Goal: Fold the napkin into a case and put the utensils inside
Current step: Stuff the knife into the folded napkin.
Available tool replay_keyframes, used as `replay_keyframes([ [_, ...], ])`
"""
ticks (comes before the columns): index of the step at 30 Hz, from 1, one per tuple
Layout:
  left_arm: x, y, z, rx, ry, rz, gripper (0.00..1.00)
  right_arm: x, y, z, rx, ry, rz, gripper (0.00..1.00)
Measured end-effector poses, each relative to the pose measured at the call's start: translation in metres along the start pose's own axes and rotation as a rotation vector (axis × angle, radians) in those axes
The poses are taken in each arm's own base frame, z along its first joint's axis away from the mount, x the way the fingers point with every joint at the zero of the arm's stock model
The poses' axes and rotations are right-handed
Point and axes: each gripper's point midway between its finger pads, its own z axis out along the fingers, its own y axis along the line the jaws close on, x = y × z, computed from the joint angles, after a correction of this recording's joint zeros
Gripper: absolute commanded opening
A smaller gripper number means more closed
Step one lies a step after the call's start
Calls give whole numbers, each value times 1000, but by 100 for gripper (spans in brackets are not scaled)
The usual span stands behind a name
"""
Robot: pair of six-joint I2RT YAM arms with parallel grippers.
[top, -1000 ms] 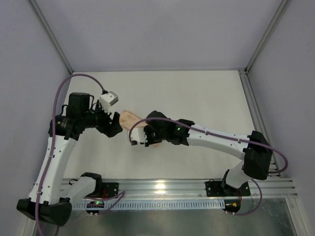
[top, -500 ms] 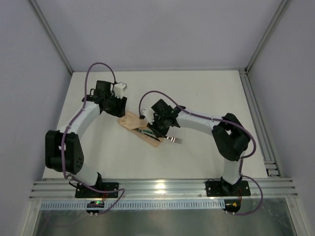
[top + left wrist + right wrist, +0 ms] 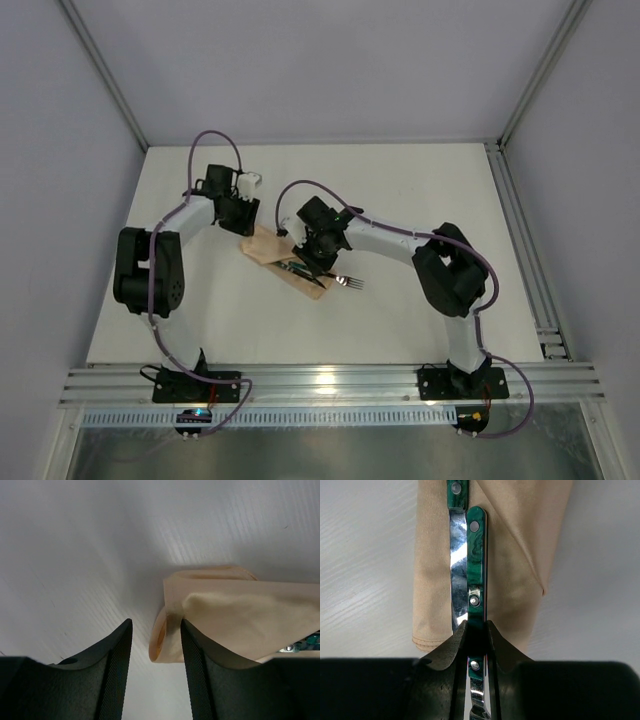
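The napkin lies folded as a narrow peach-tan case (image 3: 272,250) (image 3: 432,580) with a diagonal flap. My right gripper (image 3: 312,256) (image 3: 477,626) is shut on a green-handled fork (image 3: 476,565). Its handle lies on the case and its tines (image 3: 351,282) stick out past the case's near end. A knife (image 3: 458,575) lies beside it, its green handle tucked further into the case. My left gripper (image 3: 244,220) (image 3: 156,625) stands open astride the case's far end. The rolled cloth edge (image 3: 167,635) rests against the right finger (image 3: 202,670), with a gap to the left one.
The white table (image 3: 420,200) is bounded by an aluminium rail (image 3: 330,380) along the near edge and a metal frame post (image 3: 520,240) on the right. Grey walls close the back and sides.
Both arms have shifted their pose over the table. My left jaws have narrowed around the case's far end. The fork in my right gripper has slid slightly towards the case.
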Motion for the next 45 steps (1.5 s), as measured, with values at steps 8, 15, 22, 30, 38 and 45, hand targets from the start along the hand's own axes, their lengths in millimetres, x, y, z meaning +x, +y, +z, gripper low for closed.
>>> replay_keyframes([
  [8, -10, 10, 16, -19, 9, 7, 37, -8, -7, 7, 11, 35, 7, 4],
  [15, -5, 12, 30, -11, 41, 1, 25, -19, -14, 14, 27, 40, 16, 4],
  [22, -3, 7, 32, 24, 45, 5, 15, -35, -22, 20, 57, 29, 48, 4],
  [30, 3, 0, 35, 61, 46, 22, 14, -42, -28, 29, 74, 18, 92, 8],
  [38, 2, -2, 35, 75, 43, 23, 14, -55, -31, 35, 77, -36, 92, 50],
  [45, 1, -3, 32, 77, 37, 31, 13, -50, -34, 27, 118, -53, 86, 52],
])
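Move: Just ahead and left of the right hand, which already holds the fork near its neck, the mouth of the folded flap lies about 5 cm forward, 7 cm left and 2 cm below; the knife lies about 5 cm left and 1 cm back, the napkin's left end some 8 cm forward and 17 cm left. From the open left hand that left end is about 1 cm forward, 1 cm right and 3 cm below; the flap mouth is some 11 cm right and 4 cm back. Sliding the fork handle-first under the flap, the right hand travels about 7 cm forward and left, low over the napkin and sinking slightly, turns a little clockwise, then opens and lets go of the fork. Meanwhile the left hand eases down some 3 cm and slightly forward onto the napkin's left end, its fingers closing to pinch the cloth edge there. ##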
